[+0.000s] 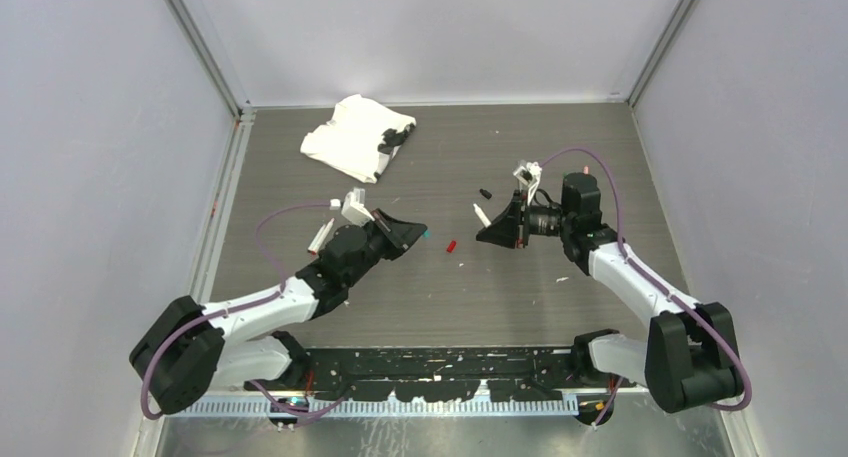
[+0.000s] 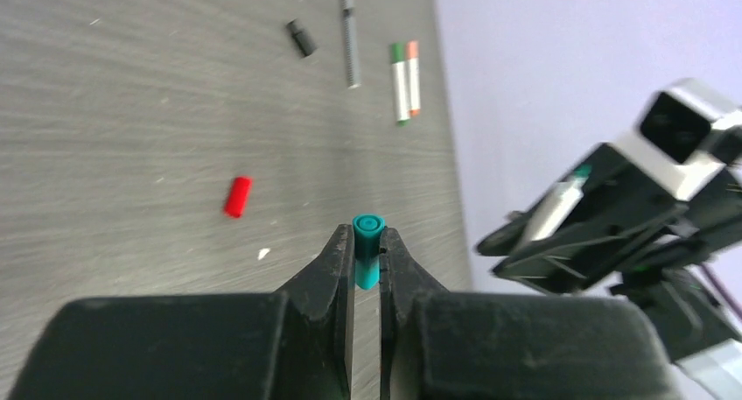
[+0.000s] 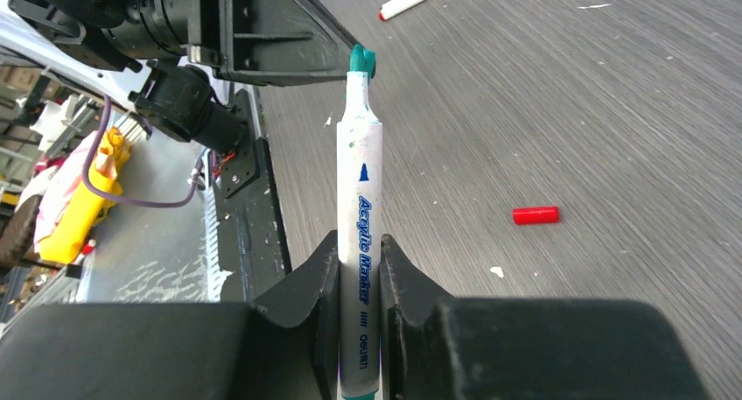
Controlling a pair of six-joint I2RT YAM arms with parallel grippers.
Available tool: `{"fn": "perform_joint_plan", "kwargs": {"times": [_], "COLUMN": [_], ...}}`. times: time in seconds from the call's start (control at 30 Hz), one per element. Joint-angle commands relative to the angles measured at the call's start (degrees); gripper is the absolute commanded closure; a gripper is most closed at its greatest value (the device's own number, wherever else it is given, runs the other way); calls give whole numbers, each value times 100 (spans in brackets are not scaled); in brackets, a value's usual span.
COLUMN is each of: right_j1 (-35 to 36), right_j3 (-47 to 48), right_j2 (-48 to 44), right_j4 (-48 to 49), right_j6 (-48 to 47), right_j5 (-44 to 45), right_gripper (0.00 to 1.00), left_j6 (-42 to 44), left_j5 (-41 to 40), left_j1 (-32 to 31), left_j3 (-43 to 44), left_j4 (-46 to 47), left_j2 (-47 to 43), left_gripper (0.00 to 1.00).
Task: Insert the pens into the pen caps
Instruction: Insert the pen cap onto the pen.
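Observation:
My left gripper (image 2: 367, 238) is shut on a stubby teal pen cap (image 2: 367, 247), whose round end pokes out past the fingertips. My right gripper (image 3: 360, 247) is shut on a white pen (image 3: 360, 199) with a teal tip (image 3: 357, 59) that points toward the back of the table. In the top view the right gripper (image 1: 492, 232) faces the left gripper across a short gap, above the table. A red cap (image 1: 451, 245) lies on the table between them, and a black cap (image 1: 485, 193) lies farther back.
A grey pen (image 2: 350, 32) and two capped pens, green (image 2: 399, 80) and salmon (image 2: 412, 76), lie near the wall in the left wrist view. A white pen (image 1: 320, 235) lies at the left. A crumpled white cloth (image 1: 355, 137) lies at the back.

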Motion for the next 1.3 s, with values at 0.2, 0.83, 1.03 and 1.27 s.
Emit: {"fn": "perform_joint_plan", "kwargs": {"times": [0.2,0.83,1.03,1.27], "right_j1": [590,1453,1458,1454], "right_j3": [-47,202,253,274], "right_j2": [283,903,864,890], "right_j4": [1033,590,587,606], "right_j6": [274,85,141,171], "right_j5": [-14,796,888,945], "right_gripper": [99,99,99,99], "left_j6": [-113,-751,-843,-907], "left_j5": [-224,-359,-284,-215], "left_j1": [11,2,2,2], "left_j3": [-366,-79,-90,-82], "left_j4": [2840,2696,2690,2691], "left_j2": [-39,450,537,614], "left_gripper": [99,99,99,99]}}
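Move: The left hand holds the teal pen cap; the bare nib of the upright marker lies about 10 cm to its right, 2 cm ahead and some 6 cm higher. From the right hand, which grips that marker, the teal pen cap is roughly 12 cm left, level fore and aft, 2 cm lower. On the table the red cap lies 4 cm ahead, 7 cm right and 15 cm below the left hand, the black cap 17 cm ahead, 15 cm right. The left hand lifts the teal cap quickly, about 6 cm with a slight forward drift, rolling some 20 degrees so its left side dips, then all but stops and waits with the cap's mouth towards the nib. The right hand brings the marker about 6 cm left towards the cap and a little back, then sinks some 4 cm, both grips staying shut. ##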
